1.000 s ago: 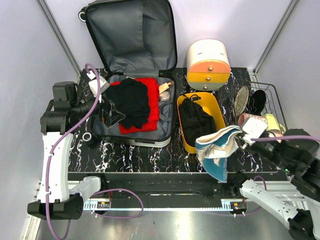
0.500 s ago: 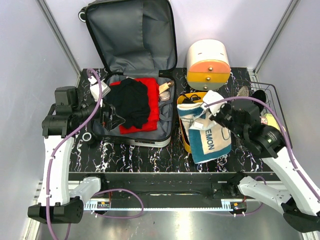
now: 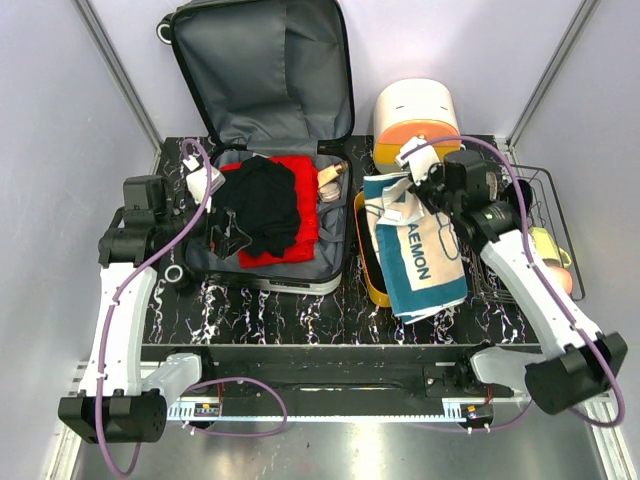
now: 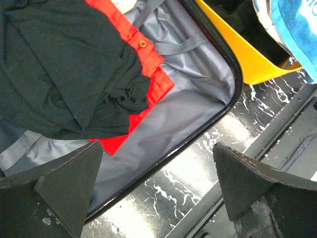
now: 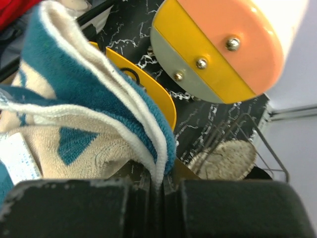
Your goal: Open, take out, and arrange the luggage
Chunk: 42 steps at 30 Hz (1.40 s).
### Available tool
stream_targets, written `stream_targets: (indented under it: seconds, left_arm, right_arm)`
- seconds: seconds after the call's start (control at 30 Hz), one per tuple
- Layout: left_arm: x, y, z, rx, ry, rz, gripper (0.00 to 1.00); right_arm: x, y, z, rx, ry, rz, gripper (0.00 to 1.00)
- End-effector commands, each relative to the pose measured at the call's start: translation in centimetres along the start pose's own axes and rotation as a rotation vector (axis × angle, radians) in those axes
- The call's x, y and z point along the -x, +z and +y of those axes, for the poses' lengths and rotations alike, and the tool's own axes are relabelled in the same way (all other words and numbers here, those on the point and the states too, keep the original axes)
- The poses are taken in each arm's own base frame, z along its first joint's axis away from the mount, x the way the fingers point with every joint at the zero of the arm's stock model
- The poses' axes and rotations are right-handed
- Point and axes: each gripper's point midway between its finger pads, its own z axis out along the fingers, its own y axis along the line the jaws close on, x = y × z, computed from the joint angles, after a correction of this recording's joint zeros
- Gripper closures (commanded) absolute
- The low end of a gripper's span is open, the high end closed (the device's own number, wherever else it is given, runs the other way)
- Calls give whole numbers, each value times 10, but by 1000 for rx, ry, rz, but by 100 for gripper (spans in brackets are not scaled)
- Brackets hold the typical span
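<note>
The luggage [image 3: 265, 90] lies open at the back left, its lid upright and its grey lining [image 4: 188, 89] showing. A black garment [image 3: 265, 205] [image 4: 59, 74] lies on a red garment [image 3: 303, 225] [image 4: 148, 69] in its base. My left gripper [image 3: 222, 228] [image 4: 157, 148] hangs open and empty over the base's near-left part. My right gripper [image 3: 418, 185] [image 5: 161, 181] is shut on the edge of a blue-and-cream towel [image 3: 420, 260] [image 5: 89, 109]. The towel hangs down over the yellow tray [image 3: 372, 285] [image 5: 153, 99].
A white-and-orange drawer box [image 3: 417, 115] [image 5: 223, 44] stands behind the tray. A wire basket [image 3: 535, 195] at the right edge holds a fuzzy beige item [image 5: 223, 158] and other small things. A small beige object [image 3: 330, 180] lies in the luggage's right side.
My right arm has swung the towel from the near right down and back, so it now hangs over the yellow tray. The left gripper has lowered slightly, still open.
</note>
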Motion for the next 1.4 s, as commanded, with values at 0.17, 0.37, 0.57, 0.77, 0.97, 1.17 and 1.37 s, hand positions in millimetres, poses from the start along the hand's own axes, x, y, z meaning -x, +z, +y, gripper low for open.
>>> stream_targets:
  seconds: [0.17, 0.37, 0.57, 0.77, 0.97, 1.17, 1.37]
  left_arm:
    - [5, 13, 35, 138, -21, -54, 1]
    - [1, 21, 48, 178, -50, -70, 1]
    - [-16, 30, 67, 200, 10, 39, 1]
    - [-14, 50, 90, 145, 158, 136, 1]
    - [-18, 90, 99, 88, 335, 226, 1]
    - [-32, 136, 109, 44, 583, 300, 1]
    - [-65, 174, 119, -2, 664, 408, 1]
  right_arm:
    - [3, 67, -25, -40, 220, -30, 100]
    - [-11, 96, -29, -23, 317, 9, 98]
    - [-9, 104, -19, 49, 387, 6, 21]
    - [35, 66, -16, 156, 403, -72, 0]
    - [55, 32, 3, 275, 434, -127, 0]
    - [54, 22, 12, 318, 447, -129, 1]
    - [43, 24, 17, 317, 453, -95, 0]
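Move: For the right hand, holding one end of a towel, the yellow box's middle lies about 9 cm back, 4 cm left and 22 cm down. From that hand the drawer chest is some 12 cm ahead, 3 cm left and 12 cm lower. From the open left hand, the black clothes are about 17 cm ahead, 4 cm right and 20 cm below; the red clothes' exposed part is 16 cm ahead, 10 cm right, similarly low. Forward and down by some 8 to 9 cm each, the right hand carries the towel's end towards the drawer chest, tipping down, then opens wide and lets go, rising about 10 cm while drawing back and left. Meanwhile the left hand, fingers staying open, sinks 14 cm and reaches 12 cm forward to the black clothes, its fingers turning more steeply down. ##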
